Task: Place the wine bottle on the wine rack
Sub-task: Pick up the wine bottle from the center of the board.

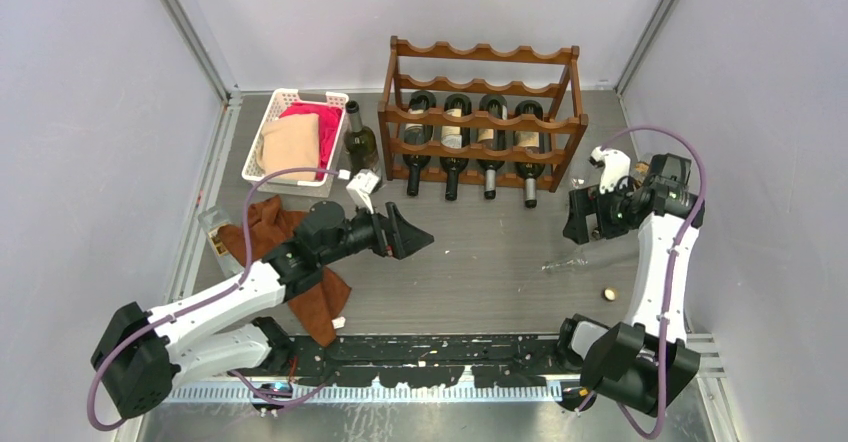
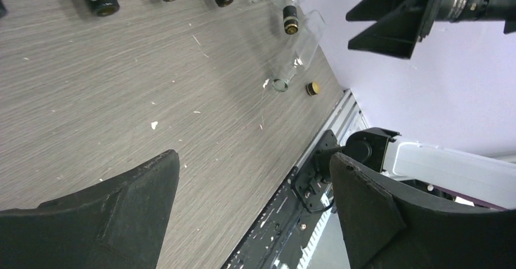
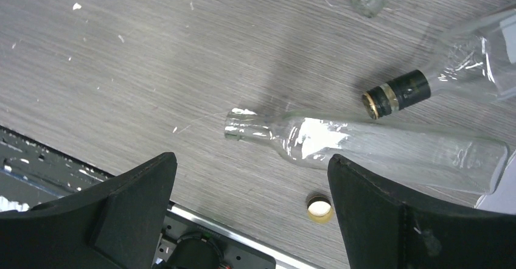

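The dark wooden wine rack (image 1: pixel 480 112) stands at the back with several dark bottles lying in its lower tiers; their necks (image 2: pixel 100 1) show in the left wrist view. A dark green wine bottle (image 1: pixel 360 140) stands upright left of the rack, beside the basket. My left gripper (image 1: pixel 418 237) (image 2: pixel 252 159) hovers open and empty over bare table in front of the rack. My right gripper (image 1: pixel 580 224) (image 3: pixel 252 159) hangs open above a clear bottle (image 3: pixel 365 144) (image 2: pixel 298 56) lying on its side. A second clear bottle with a black capped neck (image 3: pixel 395 92) lies beside it.
A white basket (image 1: pixel 262 132) with pink and tan cloths sits at the back left. A brown cloth (image 1: pixel 300 262) lies under the left arm. A gold cap (image 1: pixel 608 293) (image 3: pixel 319 208) rests near the front rail (image 1: pixel 450 347). Pale lavender walls close in both sides.
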Available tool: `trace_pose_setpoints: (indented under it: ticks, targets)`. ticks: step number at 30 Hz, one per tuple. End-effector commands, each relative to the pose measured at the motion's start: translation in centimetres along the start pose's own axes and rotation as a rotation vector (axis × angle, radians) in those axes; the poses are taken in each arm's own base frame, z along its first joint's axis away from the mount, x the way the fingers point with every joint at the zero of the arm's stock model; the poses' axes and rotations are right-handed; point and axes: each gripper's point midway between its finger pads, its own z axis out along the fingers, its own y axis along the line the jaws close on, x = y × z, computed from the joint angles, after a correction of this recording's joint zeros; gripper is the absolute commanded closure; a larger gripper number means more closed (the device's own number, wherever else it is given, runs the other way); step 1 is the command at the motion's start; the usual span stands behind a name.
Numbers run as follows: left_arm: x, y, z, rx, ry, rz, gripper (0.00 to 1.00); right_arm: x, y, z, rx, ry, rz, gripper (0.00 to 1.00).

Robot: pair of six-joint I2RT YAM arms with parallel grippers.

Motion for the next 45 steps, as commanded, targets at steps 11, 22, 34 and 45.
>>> trace_pose_setpoints:
  ticks: [11,22,34,45]
  targets:
    - [-2.7,-1.8,0.7,0.050,-0.093,0.212,0.08,-5.0,-12.8,0.5,0.480,-0.187,0.464,0.00]
    - [-3.9,-1.2,1.0,0.015,-0.143,0.293,0.05,-6.1,-20.3,1.2,0.753,-0.251,0.726,0.00]
    - [-4.2,-0.4,2.6,-0.020,-0.135,0.288,0.05,-5.7,-25.7,4.3,0.881,-0.195,0.829,0.00]
    - [-4.1,-0.8,4.3,-0.014,-0.085,0.276,0.07,-5.9,-26.1,8.6,0.860,-0.160,0.866,0.00]
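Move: Lying on its side to the right hand's forward right is the labelled whisky bottle, its middle about 17 cm ahead, 19 cm to the right and 14 cm below. A plain clear bottle lies nearer, roughly 5 cm ahead and 9 cm right of that hand; the loose cap is 5 cm back and 8 cm right; another glass bottle is 25 cm ahead and 7 cm right. From the left hand the whisky bottle is some 61 cm right and 20 cm ahead. Sweeping right and forward over the plain clear bottle, the open right hand travels about 20 cm right and 16 cm forward, turning some 70 degrees clockwise and sinking, mostly late, to end with its fingers to either side of the whisky bottle's body, above it. The left hand, open and empty, eases about 4 cm forward, its fingers tilting up slightly. ##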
